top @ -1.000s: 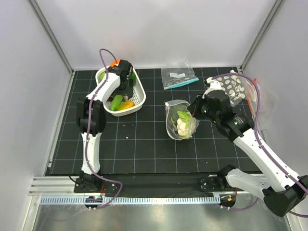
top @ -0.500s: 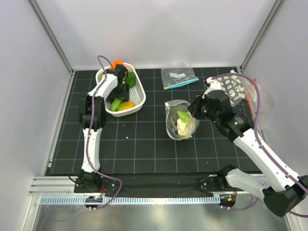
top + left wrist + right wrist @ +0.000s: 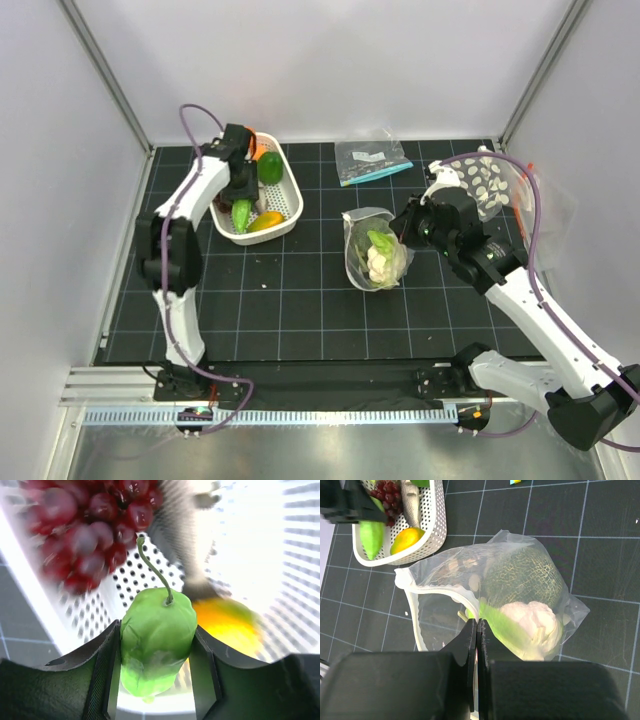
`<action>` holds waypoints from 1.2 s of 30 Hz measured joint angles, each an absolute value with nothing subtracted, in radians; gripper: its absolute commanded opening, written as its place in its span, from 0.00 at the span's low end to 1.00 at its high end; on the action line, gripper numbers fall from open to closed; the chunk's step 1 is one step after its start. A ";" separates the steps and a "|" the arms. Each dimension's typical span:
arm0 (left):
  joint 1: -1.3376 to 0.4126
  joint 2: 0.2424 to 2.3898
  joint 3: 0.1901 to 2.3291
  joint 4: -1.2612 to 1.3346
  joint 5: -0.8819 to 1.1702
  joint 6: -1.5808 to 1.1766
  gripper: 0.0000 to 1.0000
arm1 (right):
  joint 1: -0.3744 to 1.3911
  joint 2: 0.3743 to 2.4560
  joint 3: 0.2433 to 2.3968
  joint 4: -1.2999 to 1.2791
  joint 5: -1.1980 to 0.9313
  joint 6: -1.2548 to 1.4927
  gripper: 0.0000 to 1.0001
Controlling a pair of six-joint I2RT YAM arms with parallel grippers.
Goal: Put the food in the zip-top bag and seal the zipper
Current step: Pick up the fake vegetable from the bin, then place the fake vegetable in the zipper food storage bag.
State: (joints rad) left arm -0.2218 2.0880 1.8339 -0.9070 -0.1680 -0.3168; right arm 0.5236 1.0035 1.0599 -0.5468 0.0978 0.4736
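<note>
In the left wrist view a green pepper (image 3: 160, 620) with a curled stem sits squeezed between both jaws of my left gripper (image 3: 156, 645). From above, that gripper (image 3: 240, 195) is over the white basket (image 3: 296, 205) with the pepper (image 3: 241, 214) under it. My right gripper (image 3: 477, 625) is shut on the zipper (image 3: 440, 587), the white rim of the zip-top bag (image 3: 375, 250), and holds the mouth open toward the basket. Inside the bag lie a dark green melon (image 3: 520, 575), a white cauliflower (image 3: 535, 620) and a green piece.
The basket also holds dark red grapes (image 3: 90, 525), a yellow-orange fruit (image 3: 265, 221) and a round green piece (image 3: 269, 167). A small clear bag with a teal strip (image 3: 372, 160) lies at the back. A dotted bag (image 3: 490, 185) lies at the right wall.
My left gripper has risen slightly over the basket, and its jaws have closed in on the green pepper. The right arm and the bag have stayed still.
</note>
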 measured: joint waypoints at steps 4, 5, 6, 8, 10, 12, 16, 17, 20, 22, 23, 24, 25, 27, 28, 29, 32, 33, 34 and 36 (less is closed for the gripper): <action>-0.245 1.857 1.710 -0.784 -0.131 -0.336 0.31 | 0.524 1.003 1.058 -0.546 0.096 0.474 0.01; -0.255 1.811 1.684 -0.748 -0.117 -0.337 0.30 | 0.524 1.004 1.057 -0.546 0.093 0.474 0.01; -0.266 1.771 1.657 -0.704 -0.100 -0.338 0.28 | 0.524 1.006 1.056 -0.546 0.090 0.474 0.01; -0.293 1.711 1.604 -0.628 -0.062 -0.340 0.27 | 0.524 1.011 1.056 -0.545 0.086 0.474 0.01; -0.326 1.670 1.534 -0.544 -0.031 -0.342 0.27 | 0.524 1.018 1.056 -0.545 0.079 0.474 0.01; -0.368 1.628 1.439 -0.461 0.004 -0.349 0.26 | 0.524 1.025 1.056 -0.545 0.072 0.474 0.01; -0.464 1.553 1.278 -0.334 0.041 -0.355 0.20 | 0.524 1.050 1.058 -0.547 0.054 0.478 0.01; -0.490 1.533 1.250 -0.305 0.044 -0.351 0.18 | 0.524 1.056 1.059 -0.548 0.050 0.480 0.01; -0.569 1.468 1.190 -0.218 0.043 -0.325 0.09 | 0.524 1.081 1.069 -0.559 0.036 0.490 0.01; -0.607 1.425 1.164 -0.167 0.039 -0.306 0.01 | 0.524 1.097 1.080 -0.563 0.027 0.498 0.01; -0.624 1.397 1.145 -0.128 0.038 -0.298 0.00 | 0.524 1.106 1.086 -0.566 0.018 0.501 0.01; -0.634 1.369 1.125 -0.097 0.038 -0.290 0.00 | 0.524 1.113 1.090 -0.567 0.013 0.503 0.01; -0.639 1.342 1.106 -0.069 0.038 -0.282 0.00 | 0.524 1.119 1.093 -0.567 0.006 0.505 0.01; -0.640 1.292 1.066 -0.010 0.039 -0.274 0.00 | 0.524 1.126 1.094 -0.569 -0.004 0.508 0.01; -0.640 1.273 1.050 0.014 0.041 -0.271 0.00 | 0.524 1.129 1.096 -0.570 -0.008 0.509 0.01; -0.640 1.248 1.029 0.043 0.046 -0.263 0.00 | 0.524 1.131 1.098 -0.572 -0.012 0.511 0.01; -0.648 1.209 0.987 0.117 0.067 -0.246 0.00 | 0.524 1.141 1.112 -0.577 -0.025 0.515 0.01; -0.654 1.201 0.977 0.137 0.079 -0.239 0.00 | 0.524 1.147 1.119 -0.579 -0.033 0.519 0.01; -0.662 1.196 0.969 0.157 0.092 -0.227 0.00 | 0.524 1.152 1.127 -0.579 -0.042 0.522 0.01; -0.681 1.195 0.961 0.192 0.126 -0.200 0.00 | 0.524 1.164 1.142 -0.580 -0.062 0.530 0.01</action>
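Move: The left hand, already gripping the green pepper just above the bin floor, has the bag's open mouth about 31 cm to its right, 16 cm back and 7 cm higher. Below the hand lie the grapes, 3 cm ahead and 4 cm left, and the mango, 7 cm back and 6 cm right. From the right hand, which holds the bag rim, the green pepper is roughly 41 cm left, 14 cm ahead and 17 cm lower; the mouth is 10 cm left, 2 cm ahead and 8 cm below. Up first, about 12 cm, then in a sweep right and back with more rise, the left hand carries the gripped pepper from over the bin towards the bag's mouth. Its wrist swings from pointing down to roughly level and turns clockwise. Meanwhile the right hand keeps its pinch on the rim, easing some 4 cm left and slightly down, tipping a little further downward. ##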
